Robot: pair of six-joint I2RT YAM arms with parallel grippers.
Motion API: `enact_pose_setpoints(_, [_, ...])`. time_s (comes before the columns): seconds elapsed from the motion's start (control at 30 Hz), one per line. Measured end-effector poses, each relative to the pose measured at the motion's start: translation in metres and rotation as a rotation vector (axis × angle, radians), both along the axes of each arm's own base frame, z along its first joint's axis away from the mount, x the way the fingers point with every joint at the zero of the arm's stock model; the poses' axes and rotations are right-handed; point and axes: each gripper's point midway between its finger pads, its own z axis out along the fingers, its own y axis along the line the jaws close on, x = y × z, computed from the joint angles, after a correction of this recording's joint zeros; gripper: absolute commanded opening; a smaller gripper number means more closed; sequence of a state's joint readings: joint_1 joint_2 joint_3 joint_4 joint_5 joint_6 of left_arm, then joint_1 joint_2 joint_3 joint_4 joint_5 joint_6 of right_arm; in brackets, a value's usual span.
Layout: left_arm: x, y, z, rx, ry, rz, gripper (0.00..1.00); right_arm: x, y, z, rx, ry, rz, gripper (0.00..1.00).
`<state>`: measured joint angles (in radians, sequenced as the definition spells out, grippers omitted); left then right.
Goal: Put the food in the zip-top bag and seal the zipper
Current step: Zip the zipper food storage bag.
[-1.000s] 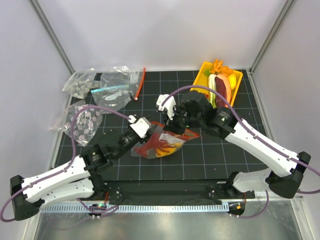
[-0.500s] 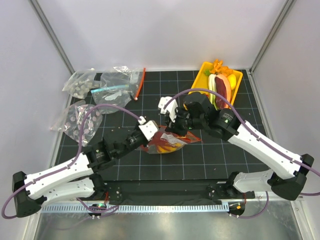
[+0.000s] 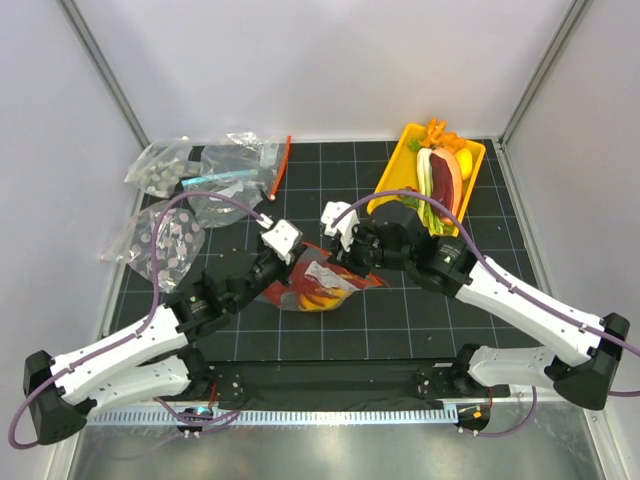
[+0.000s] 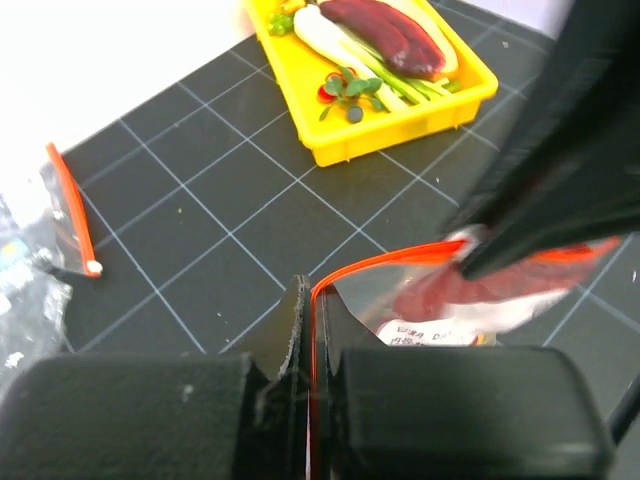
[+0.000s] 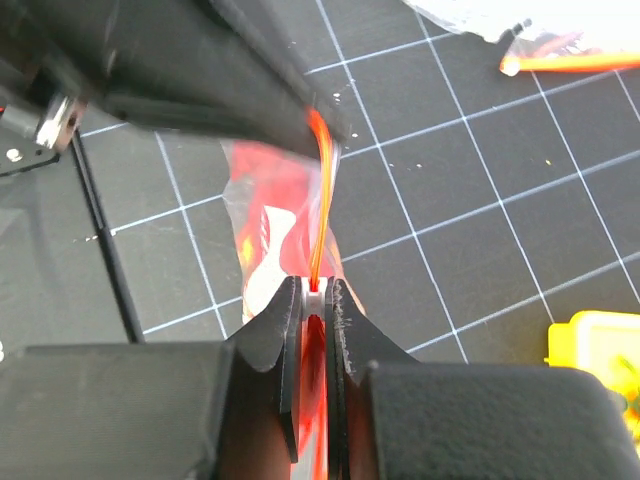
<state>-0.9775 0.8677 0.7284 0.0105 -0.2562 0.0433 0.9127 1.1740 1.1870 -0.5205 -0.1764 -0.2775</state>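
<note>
The clear zip-top bag (image 3: 318, 287) hangs bunched between both grippers at mid-table. The red lobster (image 3: 296, 291) and a yellow piece (image 3: 326, 298) show through it. My left gripper (image 3: 292, 263) is shut on the red-orange zipper (image 4: 390, 258), with the strip running between its fingertips (image 4: 296, 320). My right gripper (image 3: 346, 262) is shut on the same zipper (image 5: 322, 190), pinching a small white slider (image 5: 315, 297). The two grippers sit close together, and each sees the other's black fingers at the strip's far end. The bag's mouth edge shows between the jaws.
A yellow tray (image 3: 404, 150) at the back right holds a leek (image 3: 425, 175), a dark red slab (image 3: 444, 178) and small pieces. Clear bags (image 3: 232, 175) and bags of grey discs (image 3: 165, 240) lie at the back left, with a loose red strip (image 3: 282, 165) beside them.
The left wrist swung right, then back left and further away. The right gripper came nearer and slightly right. The bag between them has bunched narrower.
</note>
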Motion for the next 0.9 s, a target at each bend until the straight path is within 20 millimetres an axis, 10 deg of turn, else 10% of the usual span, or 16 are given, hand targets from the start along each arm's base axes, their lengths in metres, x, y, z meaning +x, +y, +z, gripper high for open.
enact_pose_setpoints(0.9, [0.02,0.052,0.004,-0.177,0.033,0.191,0.0,-0.001,-0.036,-0.012,-0.043,0.072,-0.212,0.01])
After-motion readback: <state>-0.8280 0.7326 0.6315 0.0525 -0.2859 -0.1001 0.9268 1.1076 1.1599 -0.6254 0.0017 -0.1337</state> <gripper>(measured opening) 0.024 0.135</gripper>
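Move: Both hands already pinch the filled bag's zipper strip, held high. The right hand has the white slider, about 5 cm to the left hand's right and 2 cm nearer the base. The strip's right end lies some 8 cm right of the right hand, 3 cm back and slightly lower; the yellow basket is about 22 cm ahead, 20 cm right and 20 cm below it. The bagged food hangs roughly 3 cm back, 3 cm right and 8 cm below the left hand. Drawing apart, slowly at first and then faster, the hands work the zipper between them: the left keeps its pinch on the strip and pulls left about 5 cm and a little forward, its left side rolling down some 10 degrees. The right keeps hold of the slider and goes right nearly 4 cm, turning clockwise and dipping slightly at the end, towards the strip's right end. ##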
